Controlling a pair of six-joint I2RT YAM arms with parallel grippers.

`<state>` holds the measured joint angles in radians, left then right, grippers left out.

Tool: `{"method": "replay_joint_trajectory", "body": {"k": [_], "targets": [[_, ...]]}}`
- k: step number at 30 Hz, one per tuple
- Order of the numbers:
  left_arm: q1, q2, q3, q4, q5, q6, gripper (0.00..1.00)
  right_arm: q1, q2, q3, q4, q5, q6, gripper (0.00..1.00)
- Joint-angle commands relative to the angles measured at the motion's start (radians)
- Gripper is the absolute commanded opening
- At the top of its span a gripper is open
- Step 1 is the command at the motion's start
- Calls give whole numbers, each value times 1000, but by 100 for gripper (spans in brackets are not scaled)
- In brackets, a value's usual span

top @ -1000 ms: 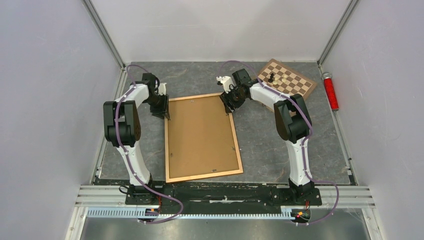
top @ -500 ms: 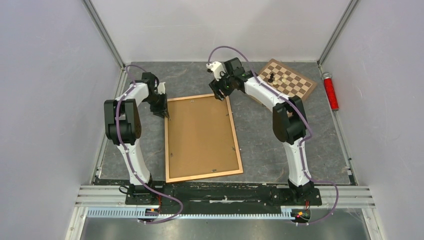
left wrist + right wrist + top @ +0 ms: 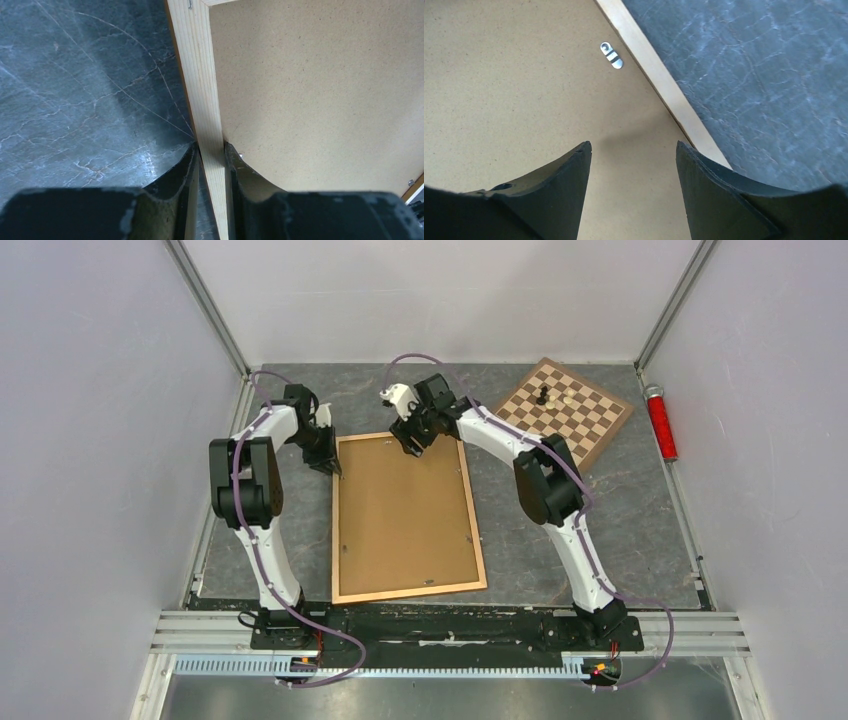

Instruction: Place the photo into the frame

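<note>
The frame (image 3: 476,530) lies flat on the dark table, back side up, with a plain brown backing board (image 3: 405,515) filling it. My left gripper (image 3: 334,468) is shut on the frame's left rail (image 3: 200,75) near the far left corner, one finger outside on the table side and one inside on the board (image 3: 310,90). My right gripper (image 3: 410,447) hangs open over the board (image 3: 514,90) near the frame's far rail (image 3: 659,75), with nothing between its fingers. The photo is hidden or out of view.
A small metal tab (image 3: 611,55) sits on the board beside the rail. A chessboard (image 3: 590,425) with a few pieces (image 3: 545,395) lies at the back right. A red cylinder (image 3: 658,422) lies along the right wall. Pale walls enclose three sides.
My right arm swung left from the frame's far right corner to above the far rail's middle, its jaws wider. The left jaws narrowed onto the left rail.
</note>
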<state>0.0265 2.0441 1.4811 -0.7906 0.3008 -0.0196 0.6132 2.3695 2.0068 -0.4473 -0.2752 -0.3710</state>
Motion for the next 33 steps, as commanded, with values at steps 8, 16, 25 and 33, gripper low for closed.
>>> {"method": "replay_joint_trajectory", "body": {"k": [8, 16, 25, 33], "targets": [[-72, 39, 29, 30, 58, 13, 2, 22, 75, 74, 99, 14, -19, 65], [-79, 35, 30, 27, 54, 18, 2, 22, 90, 54, 133, 53, -3, 59], [-80, 36, 34, 25, 57, 18, 2, 22, 101, 50, 182, 110, 38, 50], [-80, 39, 37, 26, 61, 18, 2, 20, 121, 31, 242, 151, 89, 42]]}}
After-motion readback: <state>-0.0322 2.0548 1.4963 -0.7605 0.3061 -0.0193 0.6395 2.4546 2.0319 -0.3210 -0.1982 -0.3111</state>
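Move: The metal clip by the frame's far rail lies about 7 cm to the left of the open right hand, 2 cm ahead and some 4 cm below. The far rail above it passes about 5 cm ahead of this hand, while the right-rail clip is some 13 cm to its right and 4 cm back. From the left hand, which already grips the left rail, the far-rail clip is about 13 cm right and 8 cm ahead; a left-rail clip sits 1 cm right and 1 cm back, just below the fingertips. Keeping the left rail pinched, the left hand draws the frame about 2.5 cm to the right in the first half, with a slight forward drift and a small clockwise turn, then holds still. The right hand meanwhile sinks some 2.5 cm and shifts about 2 cm left over the backing board, then eases nearly 2 cm forward to close in on the far-rail clip, its fingers narrowing from about two thirds open to under half. ##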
